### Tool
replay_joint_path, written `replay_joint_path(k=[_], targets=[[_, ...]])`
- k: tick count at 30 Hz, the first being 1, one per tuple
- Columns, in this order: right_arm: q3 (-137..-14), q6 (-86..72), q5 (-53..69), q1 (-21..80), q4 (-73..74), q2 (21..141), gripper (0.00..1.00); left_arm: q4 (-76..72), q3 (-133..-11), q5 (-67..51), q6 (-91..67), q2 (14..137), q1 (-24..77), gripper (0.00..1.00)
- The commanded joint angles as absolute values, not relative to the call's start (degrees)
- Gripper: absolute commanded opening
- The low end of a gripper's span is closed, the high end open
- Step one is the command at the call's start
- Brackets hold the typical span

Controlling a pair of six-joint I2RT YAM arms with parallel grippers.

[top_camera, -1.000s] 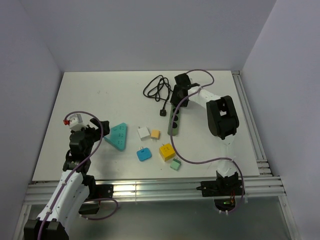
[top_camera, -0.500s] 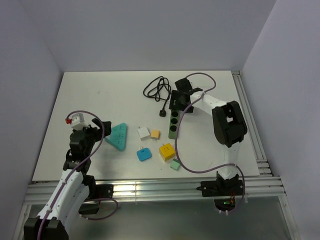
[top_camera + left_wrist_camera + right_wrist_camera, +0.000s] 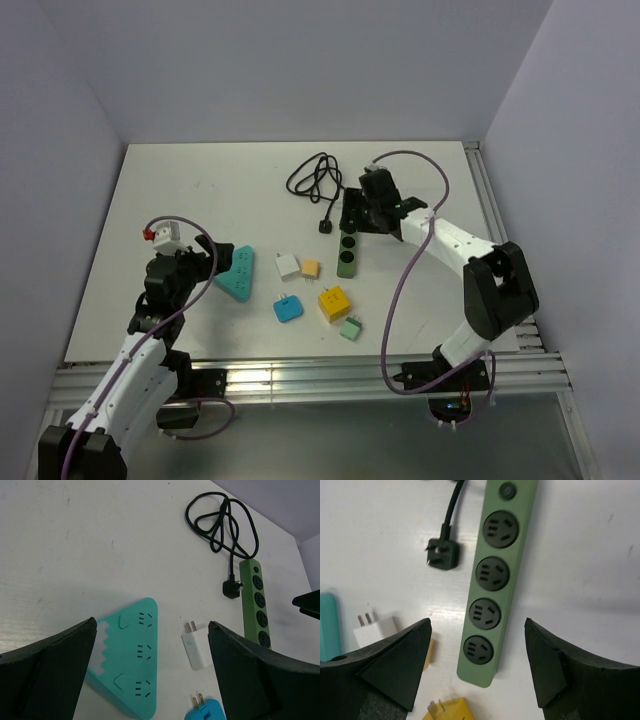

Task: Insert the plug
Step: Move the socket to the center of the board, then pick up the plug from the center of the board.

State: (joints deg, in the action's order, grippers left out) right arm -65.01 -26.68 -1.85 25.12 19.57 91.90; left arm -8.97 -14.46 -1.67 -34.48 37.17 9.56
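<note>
A green power strip [image 3: 349, 240] with several black sockets lies mid-table, its black cord [image 3: 315, 178] coiled behind it and ending in a black plug [image 3: 326, 224] lying loose to its left. My right gripper [image 3: 362, 212] hovers open over the strip; in the right wrist view the strip [image 3: 495, 580] runs between the spread fingers of that gripper [image 3: 477, 622], with nothing held. My left gripper [image 3: 205, 262] is open and empty beside a teal triangular power strip [image 3: 236, 272]. In the left wrist view, that gripper [image 3: 150, 625] frames the teal strip [image 3: 132, 660] and a white plug [image 3: 196, 647].
Loose adapter plugs lie in front of the green strip: white [image 3: 287, 265], orange [image 3: 311, 268], blue [image 3: 288, 309], yellow [image 3: 334, 303] and pale green [image 3: 351, 328]. White walls enclose the table on three sides, and an aluminium rail [image 3: 300, 378] runs along the near edge.
My right arm has swung out to the right and its gripper slid from the strip's far end toward its middle, jaws spread wider. The left gripper crept slightly toward the teal strip.
</note>
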Motion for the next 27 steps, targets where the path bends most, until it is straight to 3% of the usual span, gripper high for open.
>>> replay_joint_path(k=[1, 7, 15, 27], targets=[[-63.4, -25.7, -1.7, 30.0, 17.7, 88.8, 0.82, -10.4, -17.7, -1.2, -32.9, 38.9, 10.4, 1.00], [-64.4, -31.2, -0.3, 35.3, 18.0, 90.3, 0.79, -10.6, -17.2, -2.6, -32.9, 38.7, 10.4, 0.99], [-74.6, -43.0, -10.6, 43.6, 26.5, 100.1, 0.79, -8.3, -16.1, -0.3, -33.0, 32.6, 10.4, 0.99], [-73.1, -54.0, -17.8, 48.8, 27.4, 101.6, 0.80, -7.5, -16.0, -1.3, -33.9, 32.1, 10.4, 0.99]])
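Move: The orange adapter lies about 11 cm left of the right gripper, 7 cm back and 9 cm below. The white plug is some 6 cm farther left than the adapter and about 1 cm farther out. The yellow adapter is some 9 cm nearer the base than the orange one and 6 cm to its right. The green socket's middle is roughly 3 cm ahead of the right hand, straight in line. From the left gripper, the orange adapter is about 24 cm right, 2 cm ahead and 12 cm below. Swing the right gripper, empty and still wide open, about 13 cm left and 7 to 8 cm back, away from the green socket and towards the orange adapter beside the white plug. Stay level at first, then sink some 3 cm over the second half while tipping the fingers further down. Lift the left gripper about 2 cm, open. ##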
